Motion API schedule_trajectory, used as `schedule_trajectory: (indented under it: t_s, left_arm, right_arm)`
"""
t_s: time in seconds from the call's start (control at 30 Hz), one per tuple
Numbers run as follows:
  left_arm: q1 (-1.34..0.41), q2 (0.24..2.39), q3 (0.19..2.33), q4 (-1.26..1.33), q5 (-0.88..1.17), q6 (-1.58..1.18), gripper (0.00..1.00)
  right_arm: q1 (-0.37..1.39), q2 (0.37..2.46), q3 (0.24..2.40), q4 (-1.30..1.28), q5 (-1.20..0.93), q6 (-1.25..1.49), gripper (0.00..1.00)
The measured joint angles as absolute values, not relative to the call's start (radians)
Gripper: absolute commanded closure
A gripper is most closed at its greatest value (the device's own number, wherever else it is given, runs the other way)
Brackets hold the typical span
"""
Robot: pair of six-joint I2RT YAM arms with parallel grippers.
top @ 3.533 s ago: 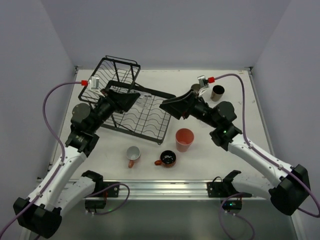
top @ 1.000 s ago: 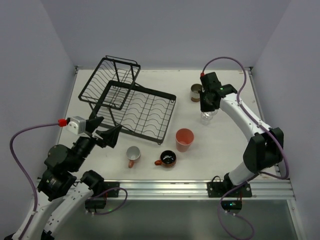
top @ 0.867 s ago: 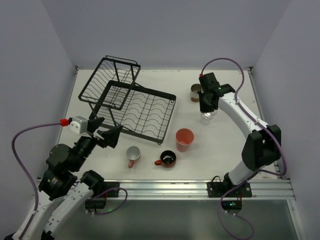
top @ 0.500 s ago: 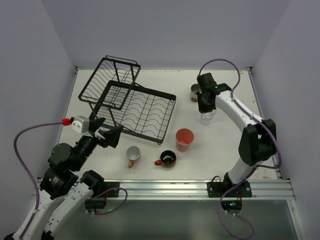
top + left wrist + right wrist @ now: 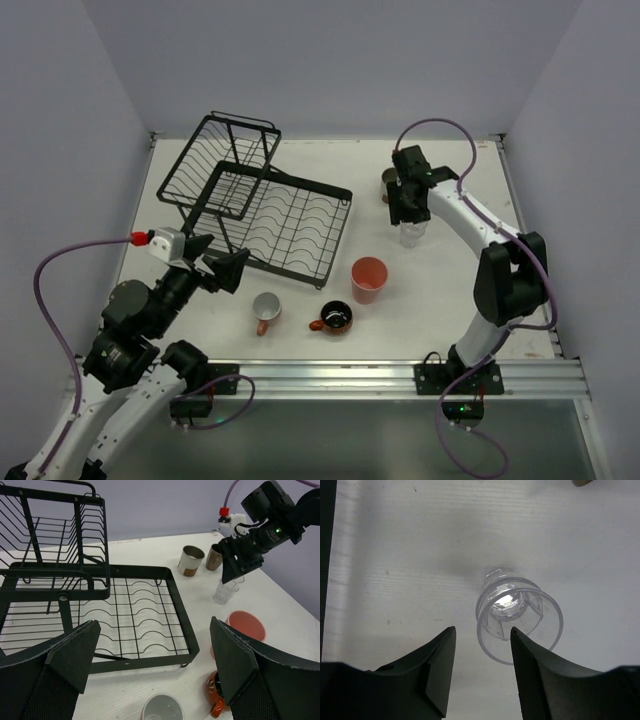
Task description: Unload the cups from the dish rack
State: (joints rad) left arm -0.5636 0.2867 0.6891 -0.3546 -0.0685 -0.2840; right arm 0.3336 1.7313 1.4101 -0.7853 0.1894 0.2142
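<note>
The black wire dish rack [image 5: 262,212] [image 5: 135,615] stands at the back left, and no cup shows in it. A clear glass [image 5: 411,236] [image 5: 518,618] [image 5: 225,590] stands upright on the table. My right gripper [image 5: 404,208] [image 5: 482,630] hangs just above it, open, with the near wall of the rim in the gap between its fingers. A cream-and-brown cup [image 5: 388,184] [image 5: 191,560] and a small brown cup [image 5: 215,557] stand behind it. My left gripper [image 5: 216,270] [image 5: 155,625] is open and empty, in front of the rack.
On the table in front of the rack stand a salmon-pink tumbler [image 5: 369,279] [image 5: 245,625], an orange-red mug with a dark inside [image 5: 335,317] [image 5: 217,705] and a pale handled mug [image 5: 266,308] [image 5: 162,710]. White walls close in the table's sides.
My right gripper's jaws have come apart from the clear glass, which now stands free on the table. My right arm moved a long way down and across, my left arm less.
</note>
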Motion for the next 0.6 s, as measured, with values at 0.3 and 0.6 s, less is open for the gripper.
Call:
schedule_trajectory:
  t_s: [0.3, 0.6]
  left_arm:
    - [-0.564, 0.339, 0.728, -0.357, -0.089, -0.284, 0.0]
    - [-0.564, 0.434, 0.953, -0.362, -0.19, -0.284, 0.0]
  right_arm:
    - [0.334, 1.563, 1.41, -0.769, 0.179, 0.228, 0.09]
    - [0.334, 0.906, 1.225, -0.501, 0.114, 0.296, 0.01]
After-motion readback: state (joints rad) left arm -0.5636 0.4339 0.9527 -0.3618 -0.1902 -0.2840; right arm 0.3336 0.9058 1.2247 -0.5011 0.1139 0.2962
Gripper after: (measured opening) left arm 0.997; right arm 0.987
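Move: Just ahead of the right fingers, about 3 cm right, 1 cm forward and 4 cm below, the middle of the clear cup stands, its rim level with the fingertips. The white-and-brown cup is about 10 cm ahead and 1 cm left of that hand, the brown mug 10 cm ahead and 8 cm right, the pink cup 11 cm back and 7 cm left. From the left hand the clear cup lies roughly 19 cm ahead, 36 cm right and 24 cm below. Rising clear of the clear cup it has already released, the right hand goes up some 25 cm, gathering speed, and late in the lift draws back about 8 cm. Its half-open fingers spread fully while the wrist tips them up by some 50 degrees, from steeply down to nearly level, its left side rising too. The empty left hand, open throughout, climbs about 9 cm, nearly all in the second half. ##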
